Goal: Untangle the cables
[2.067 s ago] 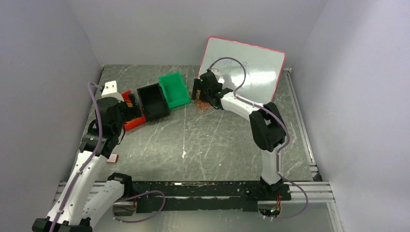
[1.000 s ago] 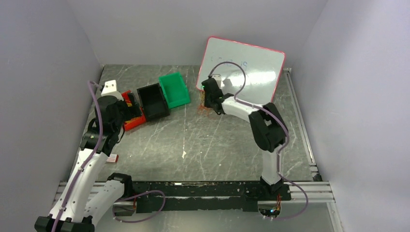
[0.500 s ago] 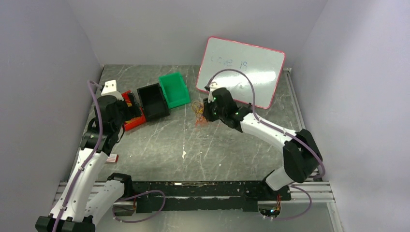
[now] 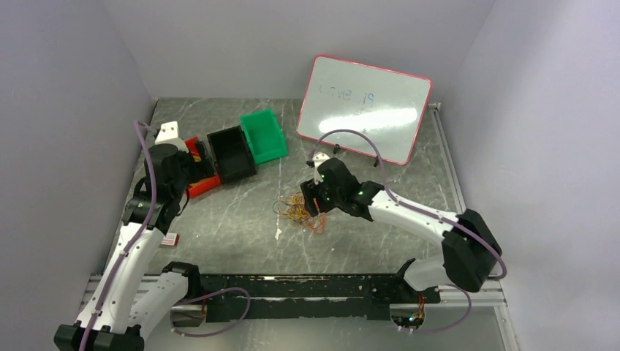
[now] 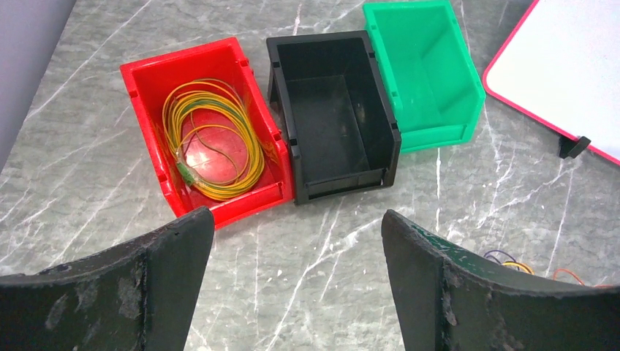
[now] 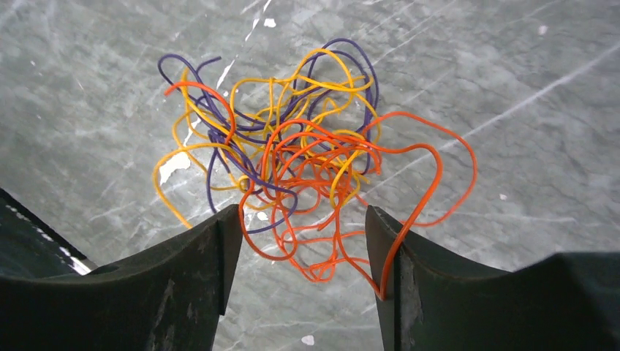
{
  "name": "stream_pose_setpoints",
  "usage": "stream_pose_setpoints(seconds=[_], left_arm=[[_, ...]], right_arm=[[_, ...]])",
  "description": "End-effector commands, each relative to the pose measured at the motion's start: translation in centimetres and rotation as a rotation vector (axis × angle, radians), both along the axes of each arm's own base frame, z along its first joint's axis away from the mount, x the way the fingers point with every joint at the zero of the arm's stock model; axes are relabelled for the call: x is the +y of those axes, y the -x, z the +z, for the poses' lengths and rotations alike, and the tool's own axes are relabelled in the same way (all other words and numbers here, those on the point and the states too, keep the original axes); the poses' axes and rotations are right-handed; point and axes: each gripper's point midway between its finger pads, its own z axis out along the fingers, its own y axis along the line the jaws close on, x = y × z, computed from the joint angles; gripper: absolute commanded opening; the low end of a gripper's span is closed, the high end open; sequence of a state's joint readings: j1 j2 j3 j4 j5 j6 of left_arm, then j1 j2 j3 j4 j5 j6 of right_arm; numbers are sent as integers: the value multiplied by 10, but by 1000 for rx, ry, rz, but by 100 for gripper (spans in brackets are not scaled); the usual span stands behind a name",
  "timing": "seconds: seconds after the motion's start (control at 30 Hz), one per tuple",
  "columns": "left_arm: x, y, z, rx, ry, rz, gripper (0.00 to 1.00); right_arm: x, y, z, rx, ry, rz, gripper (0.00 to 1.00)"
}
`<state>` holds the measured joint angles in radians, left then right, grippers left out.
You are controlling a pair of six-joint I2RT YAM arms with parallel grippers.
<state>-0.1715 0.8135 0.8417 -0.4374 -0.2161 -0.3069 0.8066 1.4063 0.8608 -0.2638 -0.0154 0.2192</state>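
Note:
The cables (image 4: 296, 210) are a loose tangle of orange, yellow and dark purple strands lying on the marble tabletop near its middle. In the right wrist view the cables (image 6: 307, 161) spread out just ahead of my right gripper (image 6: 301, 219). That gripper is open, low over the near side of the tangle, with orange loops between its fingers. One orange strand rests against the inner face of its right finger (image 6: 384, 241). From above, the right gripper (image 4: 313, 201) sits at the tangle's right edge. My left gripper (image 5: 296, 219) is open and holds nothing, hovering short of the bins.
Three bins stand in a row at the back left: a red bin (image 5: 241, 208) holding a yellow-green wire coil (image 5: 212, 139), a black bin (image 5: 343, 186) and a green bin (image 5: 439, 135). A pink-framed whiteboard (image 4: 365, 106) leans at the back. A small white-red piece (image 4: 169, 239) lies by the left arm.
My right arm swung from beside the whiteboard to the table's middle, bringing the tangle with it, and its jaws have now opened. The left arm has stayed still.

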Motion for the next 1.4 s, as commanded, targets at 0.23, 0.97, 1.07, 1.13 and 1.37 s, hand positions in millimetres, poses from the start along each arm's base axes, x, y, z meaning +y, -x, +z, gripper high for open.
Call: stream_pose_setpoints(seconds=[0.23, 0.97, 1.07, 1.13, 1.37], left_arm=[[-7, -7, 0, -10, 26, -37, 90], [-9, -10, -5, 10, 21, -49, 90], [-10, -10, -5, 12, 21, -51, 90], [-10, -10, -6, 15, 21, -52, 89], [-9, -10, -5, 11, 20, -49, 89]], right_arm=[[-30, 8, 76, -59, -150, -232, 72], [-82, 12, 13, 126, 322, -398, 94], [-74, 15, 9, 163, 292, -350, 96], [-65, 14, 18, 160, 250, -330, 96], [-68, -3, 70, 49, 176, -402, 93]])
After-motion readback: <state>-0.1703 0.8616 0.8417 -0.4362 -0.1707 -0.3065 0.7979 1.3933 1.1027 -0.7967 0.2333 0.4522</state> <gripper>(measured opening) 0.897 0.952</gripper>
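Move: The cable heap I am shaking loose lies on the table about 3 cm ahead of my right hand, 4 cm left and some 5 cm down, one orange strand still running up to a finger. The paper scrap is roughly 4 cm back and 10 cm left of the hand; the green bin is about 26 cm ahead and 15 cm left. From my left hand, the heap is around 26 cm right, 3 cm back and well below. I lift my right hand about 7 cm off the heap with the orange strand still on one finger, drifting right, then sink again while carrying on to the right, some 7 cm over in all, and ease up slightly at the end. Meanwhile I spread the fingers from partly to fully open and turn the wrist about 20 degrees clockwise, so the strand comes free. ##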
